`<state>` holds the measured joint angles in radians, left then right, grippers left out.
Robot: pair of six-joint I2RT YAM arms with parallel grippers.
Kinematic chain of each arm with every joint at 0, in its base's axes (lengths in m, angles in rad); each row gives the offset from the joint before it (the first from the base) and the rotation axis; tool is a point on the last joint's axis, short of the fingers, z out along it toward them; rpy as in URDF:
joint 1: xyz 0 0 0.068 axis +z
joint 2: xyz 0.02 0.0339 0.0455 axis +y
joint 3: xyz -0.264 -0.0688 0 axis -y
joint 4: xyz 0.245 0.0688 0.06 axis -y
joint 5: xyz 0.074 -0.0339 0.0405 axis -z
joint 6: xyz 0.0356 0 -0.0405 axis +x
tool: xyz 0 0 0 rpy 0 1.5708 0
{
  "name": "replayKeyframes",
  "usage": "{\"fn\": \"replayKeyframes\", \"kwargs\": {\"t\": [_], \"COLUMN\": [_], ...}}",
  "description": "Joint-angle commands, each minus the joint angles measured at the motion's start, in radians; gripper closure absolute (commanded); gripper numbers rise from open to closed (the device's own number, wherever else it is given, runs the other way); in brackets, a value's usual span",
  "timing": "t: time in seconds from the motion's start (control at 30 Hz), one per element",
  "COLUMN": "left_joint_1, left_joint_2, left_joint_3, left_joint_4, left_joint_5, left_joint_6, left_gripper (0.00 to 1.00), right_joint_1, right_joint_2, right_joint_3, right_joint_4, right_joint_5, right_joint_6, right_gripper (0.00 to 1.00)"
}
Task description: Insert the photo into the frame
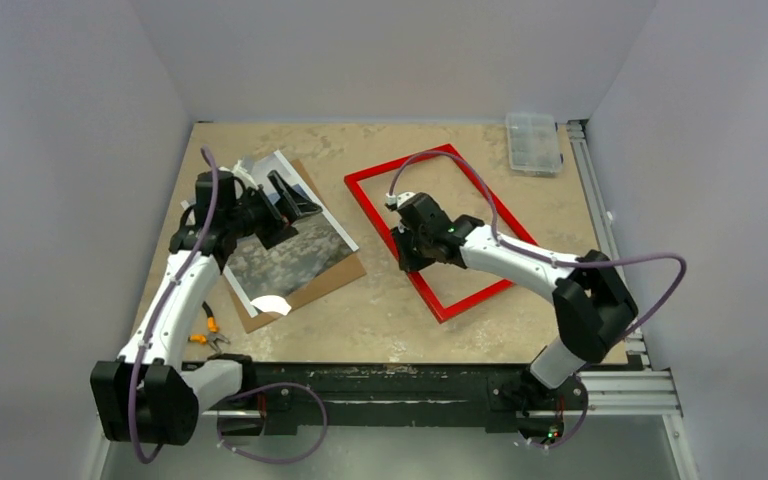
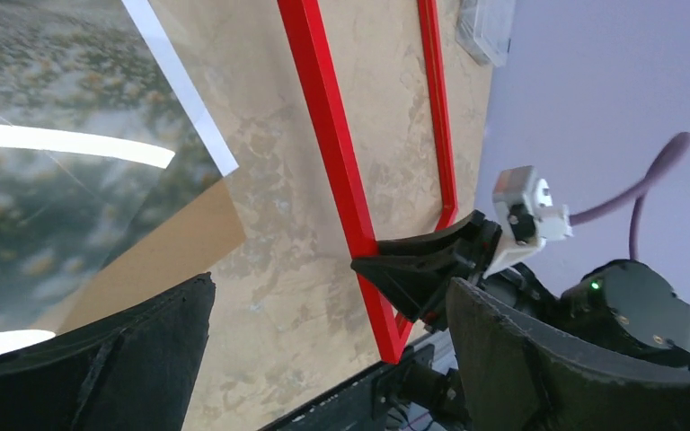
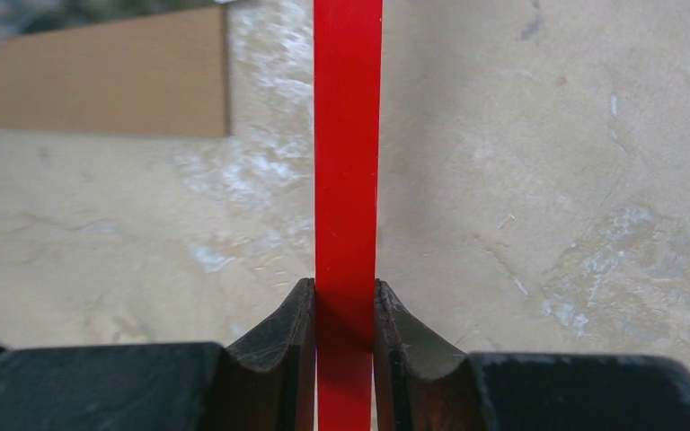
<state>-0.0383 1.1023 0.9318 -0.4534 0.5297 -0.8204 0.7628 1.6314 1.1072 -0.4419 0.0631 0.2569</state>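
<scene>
The frame [image 1: 480, 205] is red face up, right of centre, its left side held up off the table. My right gripper [image 1: 407, 252] is shut on its left long rail, and the right wrist view shows both fingers pressed on the red rail [image 3: 347, 180] at my right gripper [image 3: 346, 292]. The photo [image 1: 290, 255] lies picture up on a brown backing board [image 1: 335, 275] at the left, its near corner curled. My left gripper [image 1: 295, 200] hovers open over the photo's far end, holding nothing. The left wrist view shows the photo [image 2: 54, 135], the frame [image 2: 323, 135] and my open left gripper [image 2: 331, 285].
A clear plastic box [image 1: 533, 143] sits at the back right corner. A small orange-handled tool [image 1: 205, 330] lies by the left arm near the front edge. Grey walls close in the table on three sides; a metal rail [image 1: 600, 200] runs along the right.
</scene>
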Motion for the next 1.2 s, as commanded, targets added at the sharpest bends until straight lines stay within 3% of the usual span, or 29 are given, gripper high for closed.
{"fn": "replayKeyframes", "kwargs": {"t": [0.0, 0.23, 0.53, 0.7, 0.83, 0.97, 1.07, 1.17], "left_joint_1": [-0.063, -0.158, -0.179, -0.179, -0.179, -0.179, -0.181, -0.185], "left_joint_2": [0.041, 0.18, 0.291, 0.347, 0.37, 0.354, 0.326, 0.298], "left_joint_3": [-0.034, -0.053, -0.084, -0.117, -0.149, -0.153, -0.157, -0.159], "left_joint_4": [0.189, 0.368, 0.534, 0.683, 0.787, 0.772, 0.734, 0.7], "left_joint_5": [0.049, 0.036, 0.014, 0.039, 0.058, 0.042, 0.017, -0.007], "left_joint_6": [-0.122, -0.218, -0.267, -0.315, -0.363, -0.355, -0.347, -0.348], "left_gripper": [0.04, 0.06, 0.14, 0.34, 0.62, 0.83, 0.99, 1.0], "right_joint_1": [0.004, 0.006, 0.005, 0.005, 0.005, 0.006, 0.006, 0.006], "right_joint_2": [-0.119, -0.257, -0.359, -0.392, -0.407, -0.404, -0.394, -0.382], "right_joint_3": [0.064, 0.042, 0.002, -0.023, -0.039, -0.04, -0.025, 0.0], "right_joint_4": [-0.004, -0.028, -0.054, -0.065, -0.073, -0.071, -0.068, -0.072], "right_joint_5": [-0.111, -0.226, -0.301, -0.309, -0.291, -0.277, -0.263, -0.257], "right_joint_6": [-0.025, -0.016, -0.009, -0.009, -0.01, -0.009, -0.005, -0.006], "right_gripper": [1.0, 1.0, 1.0, 1.0, 1.0, 1.0, 0.92, 0.68]}}
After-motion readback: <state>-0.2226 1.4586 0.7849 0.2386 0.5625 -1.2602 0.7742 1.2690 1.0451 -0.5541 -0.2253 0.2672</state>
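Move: The stretch of the red frame's left side near its far-left corner lies about 13 cm ahead of my left hand, 12 cm to its right and 16 cm below. The photo's middle is some 9 cm ahead of that hand, 10 cm to its left and 20 cm down; the brown board's middle sits about 4 cm nearer than the photo's. From my right hand, already pinching that side, the left hand's gripping spot is 14 cm ahead and 10 cm left. Keeping my right fingers round the frame's left side, I lift it about 10 cm and draw it back some 7 cm, rolling its left side up and turning it slightly counter-clockwise. Meanwhile my open left hand travels right, forward and down to the side's far end, rolls some 20 degrees with its left side dropping, and closes to pinch the side there. ##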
